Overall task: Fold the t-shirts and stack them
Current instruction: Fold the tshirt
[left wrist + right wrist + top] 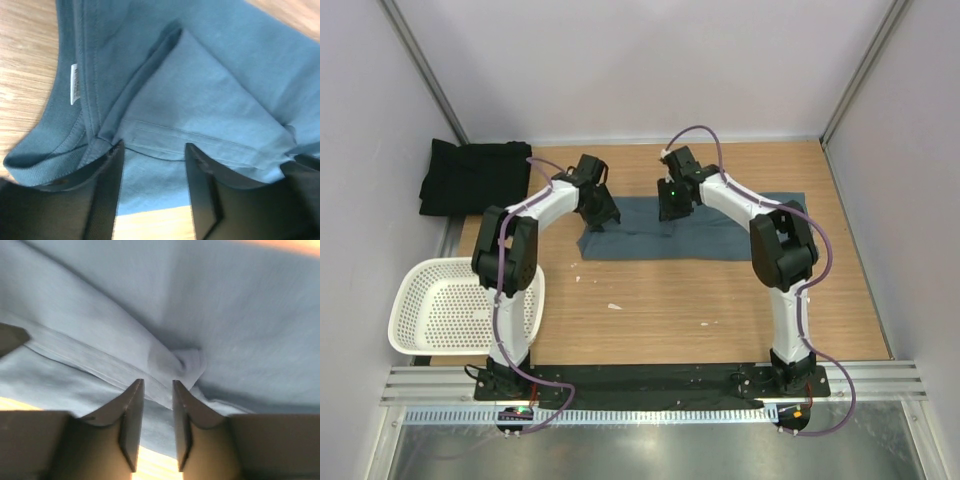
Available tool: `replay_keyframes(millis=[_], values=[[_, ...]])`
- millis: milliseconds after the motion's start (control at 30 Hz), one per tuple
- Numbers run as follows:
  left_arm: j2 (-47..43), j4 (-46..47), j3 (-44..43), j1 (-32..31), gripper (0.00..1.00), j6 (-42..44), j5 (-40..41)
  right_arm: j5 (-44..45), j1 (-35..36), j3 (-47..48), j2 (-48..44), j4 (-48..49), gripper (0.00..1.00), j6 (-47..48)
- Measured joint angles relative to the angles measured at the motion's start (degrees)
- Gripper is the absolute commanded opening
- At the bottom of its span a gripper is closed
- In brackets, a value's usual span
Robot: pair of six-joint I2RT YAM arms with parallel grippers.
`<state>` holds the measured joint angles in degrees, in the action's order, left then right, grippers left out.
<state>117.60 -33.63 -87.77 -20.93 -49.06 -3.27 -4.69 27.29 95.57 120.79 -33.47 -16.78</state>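
Observation:
The slate blue-grey t-shirt (720, 232) lies folded into a long strip across the middle of the table. My left gripper (603, 218) stands open over its left end. In the left wrist view the left gripper (154, 146) hangs just above a folded sleeve, with the collar and white neck label (75, 84) to the left. My right gripper (672, 208) is over the strip's middle. In the right wrist view the right gripper (157, 382) is open by a narrow gap, and a small pucker of cloth (182, 362) sits just past its tips. The black t-shirt (475, 175) lies at the far left corner.
A white perforated basket (460, 300) hangs over the table's left edge beside the left arm's base. Grey walls close in the far side and both sides. Bare wooden table (670, 300) runs between the shirt and the arm bases.

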Motion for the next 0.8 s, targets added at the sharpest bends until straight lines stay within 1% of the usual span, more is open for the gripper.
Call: replay_keyframes(millis=[33,67,100,133,167,200,267,433,533,633,800], values=[[0.0,-0.2,-0.5,0.0,0.56,0.0,0.0,-0.2,-0.3,0.9,-0.3,0.1,0.52,0.1],[0.0,-0.7,-1.4,0.0,0.59,0.0,0.0,-0.5,-0.9,1.3,-0.8,0.1,0.58,0.0],[-0.1,-0.9,-2.3,0.0,0.63,0.0,0.0,-0.8,-1.7,1.5,-1.6,0.1,0.67,0.1],[-0.1,-1.3,-3.6,0.0,0.65,-0.1,0.0,-1.0,-3.0,1.6,-3.0,0.0,0.87,0.3],[-0.2,-1.4,-4.9,0.0,0.69,-0.2,0.0,-1.0,-4.2,1.6,-4.1,-0.2,0.96,0.4],[-0.3,-1.4,-5.9,-0.1,0.71,-0.3,0.1,-0.7,-5.8,1.6,-5.4,-0.4,1.0,1.2],[-0.7,-1.6,-8.5,-0.4,0.99,-1.2,0.2,1.9,-8.9,1.6,-8.0,-0.8,1.0,3.1],[-1.7,-2.7,-12.2,-1.7,1.0,-8.2,0.8,10.3,-16.2,1.2,-11.5,-0.6,1.0,9.4],[-1.4,-5.3,-13.9,-3.4,1.0,-14.0,2.4,14.1,-18.5,-0.7,-11.4,0.5,1.0,12.2],[0.2,-9.4,-17.7,-5.4,1.0,-20.4,5.1,15.8,-19.6,-2.7,-10.0,1.6,1.0,15.1],[2.6,-14.3,-22.5,-8.0,1.0,-30.6,10.1,15.7,-19.9,-5.7,-6.7,5.2,0.99,18.8]])
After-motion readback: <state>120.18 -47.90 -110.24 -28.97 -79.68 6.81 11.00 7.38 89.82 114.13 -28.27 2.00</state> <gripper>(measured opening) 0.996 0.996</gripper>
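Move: The right hand, a few centimetres over the middle of the folded t-shirt, heads for the shirt's right half, whose middle lies about 23 cm to its right, level fore and aft and some 4 cm lower. The inner flap's corner is just 2 cm right and 2 cm back of this hand, about 4 cm below. From the left hand, which backs off, that corner is roughly 16 cm right, 2 cm back and 3 cm below. Swing the right gripper fast to the right, about 22 cm, away from the flap's corner and over the shirt's right half, opening wide on the way; arc up some 10 cm while reaching 6 cm forward, then sink about 7 cm towards the cloth. Meanwhile lift the left gripper clear, spread it fully, then carry it right, turning it counter-clockwise. ##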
